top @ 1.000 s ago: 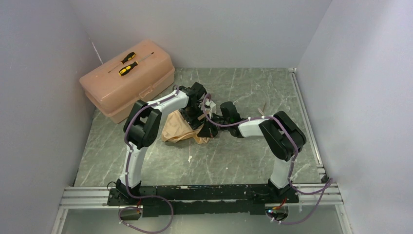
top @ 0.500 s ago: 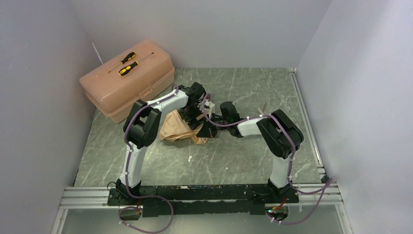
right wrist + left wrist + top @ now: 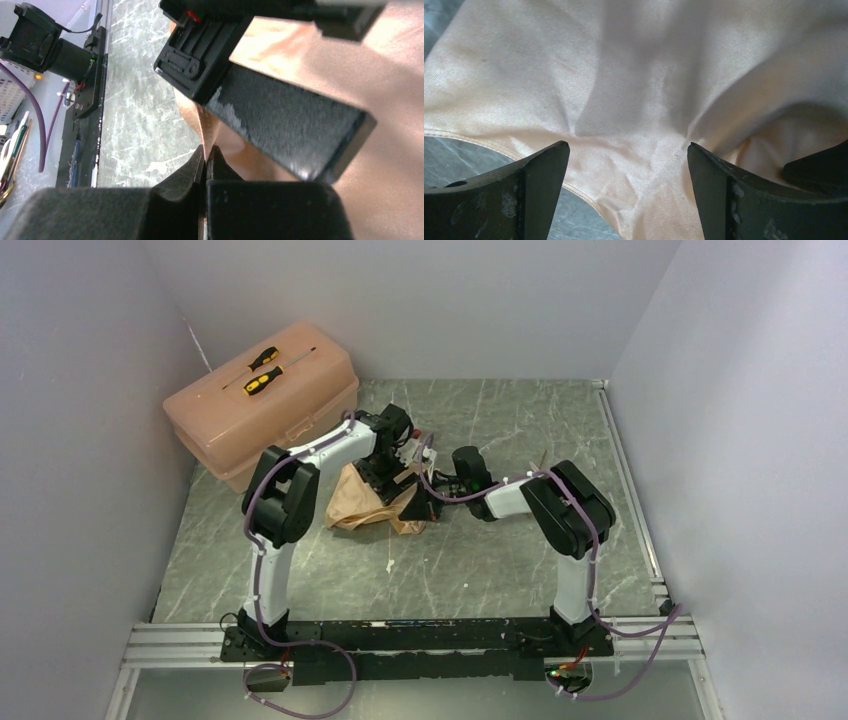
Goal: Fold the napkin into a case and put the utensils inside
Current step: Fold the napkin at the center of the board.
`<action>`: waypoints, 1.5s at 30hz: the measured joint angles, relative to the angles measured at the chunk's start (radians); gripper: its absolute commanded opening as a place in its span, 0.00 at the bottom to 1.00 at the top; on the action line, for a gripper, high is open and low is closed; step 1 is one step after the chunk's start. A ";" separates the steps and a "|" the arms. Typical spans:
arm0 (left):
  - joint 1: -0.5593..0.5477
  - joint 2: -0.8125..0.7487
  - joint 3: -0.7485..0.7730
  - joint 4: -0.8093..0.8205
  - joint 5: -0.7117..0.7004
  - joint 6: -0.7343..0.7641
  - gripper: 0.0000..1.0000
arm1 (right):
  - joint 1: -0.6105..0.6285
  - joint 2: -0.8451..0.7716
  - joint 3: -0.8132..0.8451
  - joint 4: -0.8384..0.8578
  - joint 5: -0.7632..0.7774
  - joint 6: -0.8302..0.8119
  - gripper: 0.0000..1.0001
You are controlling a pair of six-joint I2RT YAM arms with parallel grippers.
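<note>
The peach-tan napkin [image 3: 355, 505] lies crumpled on the grey marbled table between the two arms. My left gripper [image 3: 392, 478] hovers just over the napkin [image 3: 649, 75], open, its fingers [image 3: 539, 175] wide apart with only cloth and a bit of table beneath. My right gripper [image 3: 424, 506] is low at the napkin's right side, shut on a thin raised edge of the napkin [image 3: 202, 135]; its gripper [image 3: 205, 152] sits right under the left gripper's finger [image 3: 290, 120]. A thin brown sliver, seemingly one of the utensils [image 3: 542, 460], lies behind the right arm's elbow.
A pink plastic toolbox [image 3: 290, 425] stands at the back left with two yellow-and-black screwdrivers [image 3: 262, 370] on its lid. A small white scrap [image 3: 388, 565] lies in front of the napkin. Walls close in on the left, back and right.
The left arm has swung its gripper a little left and back over the napkin. The right arm has followed slightly left, still pinching the cloth edge.
</note>
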 measured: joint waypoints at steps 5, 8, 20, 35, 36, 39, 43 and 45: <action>0.028 -0.039 0.000 0.011 0.030 -0.013 0.94 | -0.035 0.019 -0.025 -0.019 0.042 0.071 0.00; 0.025 -0.132 0.000 0.032 0.043 -0.017 0.94 | -0.094 0.053 -0.050 -0.036 0.014 0.176 0.00; 0.013 -0.225 -0.001 0.016 0.126 0.025 0.94 | -0.113 0.056 -0.057 -0.029 0.028 0.317 0.00; -0.200 -0.371 -0.417 0.216 -0.101 0.159 0.94 | -0.118 0.081 -0.013 -0.095 0.013 0.394 0.00; -0.201 -0.371 -0.418 0.237 -0.130 0.167 0.94 | -0.118 0.082 -0.008 -0.106 0.013 0.394 0.00; -0.201 -0.371 -0.429 0.319 -0.218 0.200 0.94 | -0.118 0.082 0.002 -0.132 0.013 0.394 0.00; -0.189 -0.371 -0.479 0.386 -0.294 0.249 0.94 | -0.119 0.082 0.010 -0.153 0.014 0.394 0.00; -0.179 -0.371 -0.508 0.396 -0.320 0.275 0.94 | -0.119 0.082 0.010 -0.153 0.014 0.394 0.00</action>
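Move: The napkin's near fold has its middle about 7 cm back from the open left hand, neither left nor right of it, and some 3 cm lower. The right fingertips are about 7 cm back and 4 cm right of the left hand, at about its height; the pink box is roughly 15 cm ahead and 26 cm left. From the right hand, which already pinches the napkin's edge, that fold's middle is level ahead, about 4 cm left and 3 cm down. Lift the left gripper about 10 cm off the napkin, then swing it back and down past the near fold. Come forward again some 5 cm, fingers wide open and tipping about 25 degrees forward, to straddle the fold's free end. Meanwhile keep the right pinch shut, drop right and down about 4 cm each, then hold there, rolling its forward side down some 30 degrees. ##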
